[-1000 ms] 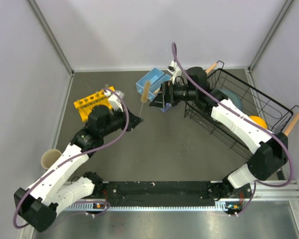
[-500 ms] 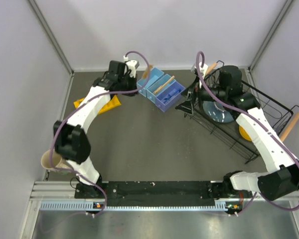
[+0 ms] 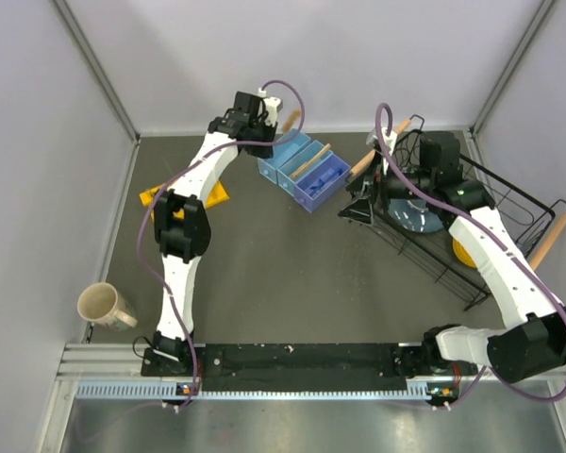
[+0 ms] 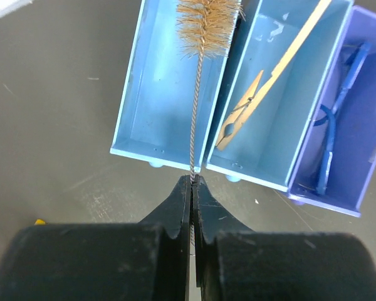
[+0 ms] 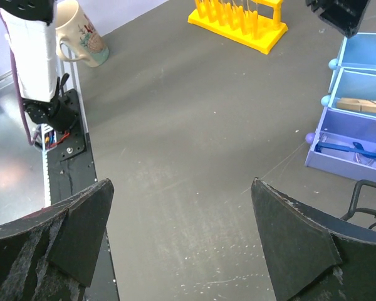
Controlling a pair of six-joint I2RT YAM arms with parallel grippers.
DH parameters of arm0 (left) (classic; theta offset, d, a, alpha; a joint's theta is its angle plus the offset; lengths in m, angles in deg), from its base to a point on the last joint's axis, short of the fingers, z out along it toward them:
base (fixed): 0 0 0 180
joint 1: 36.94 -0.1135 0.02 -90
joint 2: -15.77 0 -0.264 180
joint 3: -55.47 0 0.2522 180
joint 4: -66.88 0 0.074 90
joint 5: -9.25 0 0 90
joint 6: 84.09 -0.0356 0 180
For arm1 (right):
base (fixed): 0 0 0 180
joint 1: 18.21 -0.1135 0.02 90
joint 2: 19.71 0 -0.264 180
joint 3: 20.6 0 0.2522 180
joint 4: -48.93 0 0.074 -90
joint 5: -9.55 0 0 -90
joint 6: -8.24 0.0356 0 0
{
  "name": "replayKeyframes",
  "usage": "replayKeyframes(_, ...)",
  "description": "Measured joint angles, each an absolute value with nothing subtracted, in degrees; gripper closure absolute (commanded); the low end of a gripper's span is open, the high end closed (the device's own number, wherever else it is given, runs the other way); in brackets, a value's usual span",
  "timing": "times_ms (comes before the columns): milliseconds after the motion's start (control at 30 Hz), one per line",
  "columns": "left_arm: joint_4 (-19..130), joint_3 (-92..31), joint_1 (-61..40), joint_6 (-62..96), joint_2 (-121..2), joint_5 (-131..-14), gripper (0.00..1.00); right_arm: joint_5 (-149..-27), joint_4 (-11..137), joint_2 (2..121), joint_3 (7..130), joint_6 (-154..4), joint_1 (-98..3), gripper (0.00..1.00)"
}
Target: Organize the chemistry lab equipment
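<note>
My left gripper is shut on the wire handle of the tan bristle brush, whose head hangs over the far end of the left light-blue bin. A wooden test tube clamp lies in the middle bin. Blue-framed safety glasses lie in the purple bin. Thin glass tubes stand in the yellow rack. From above, the left gripper is at the back by the bins. My right gripper hovers open and empty over bare table, beside the basket.
A black wire basket with wooden handles sits at the right and holds a grey-blue plate and a yellow bowl. A mug stands near the front left. The yellow rack is under the left arm.
The left arm swung the brush from mid-table to the back, over the bins. The right gripper drew back from the bins toward the basket and opened a little wider.
</note>
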State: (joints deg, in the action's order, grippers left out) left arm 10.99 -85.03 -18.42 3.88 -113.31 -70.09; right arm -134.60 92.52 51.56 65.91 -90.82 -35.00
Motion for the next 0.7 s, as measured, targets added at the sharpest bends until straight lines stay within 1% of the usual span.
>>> replayKeyframes(267, 8.9, -86.0, -19.2, 3.8, -119.1, -70.1, 1.0, -135.7, 92.5, 51.5, 65.9, -90.8, -34.3, 0.08)
replayKeyframes(300, 8.8, -86.0, -19.3, 3.8, -119.5, -70.1, 0.95, -135.8, 92.5, 51.5, 65.9, -90.8, -34.2, 0.08)
replayKeyframes(367, 8.6, -86.0, -19.3, 3.8, -119.9, -70.2, 0.9, -136.0, 92.5, 51.5, 65.9, -90.8, -34.2, 0.08)
replayKeyframes(400, 8.4, -86.0, -19.3, 3.8, -119.9, -70.2, 0.83, -136.1, 92.5, 51.5, 65.9, -90.8, -34.2, 0.08)
replayKeyframes(500, 8.4, -86.1, -19.3, 4.0, -119.9, -70.2, 0.74, -136.2, 92.5, 51.5, 65.9, -90.7, -34.2, 0.08)
replayKeyframes(533, 8.5, -86.1, -19.3, 4.0, -119.9, -70.2, 0.68, -136.2, 92.5, 51.5, 65.9, -90.7, -34.2, 0.08)
replayKeyframes(633, 8.4, -86.1, -19.3, 4.1, -119.9, -70.3, 0.59, -136.2, 92.4, 51.5, 65.9, -90.7, -34.2, 0.07)
replayKeyframes(700, 8.4, -86.1, -19.3, 4.2, -119.9, -70.6, 0.56, -136.2, 92.4, 51.5, 65.9, -90.7, -34.2, 0.08)
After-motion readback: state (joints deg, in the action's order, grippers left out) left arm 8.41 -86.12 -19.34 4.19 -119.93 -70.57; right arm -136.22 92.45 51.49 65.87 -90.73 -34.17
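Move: The left gripper, shut on the brush's wire end with the bristles leading, goes for the leftmost light-blue tray, whose middle lies about 8 cm ahead, 5 cm right and some 13 cm below. The clothespin tray is about 4 cm ahead and 11 cm right; the purple tray is 2 cm back and 16 cm right, both as low. From the right hand the leftmost tray is roughly 35 cm ahead, 14 cm left and 28 cm below. Lower the left gripper about 6 cm, almost straight down, just short of the leftmost tray's near edge, tipping the fingers a little steeper (under 10 degrees) so the bristle end sinks towards the tray. Then hold the hand still there and open the fingers to a bit under half, letting go of the brush's wire. ##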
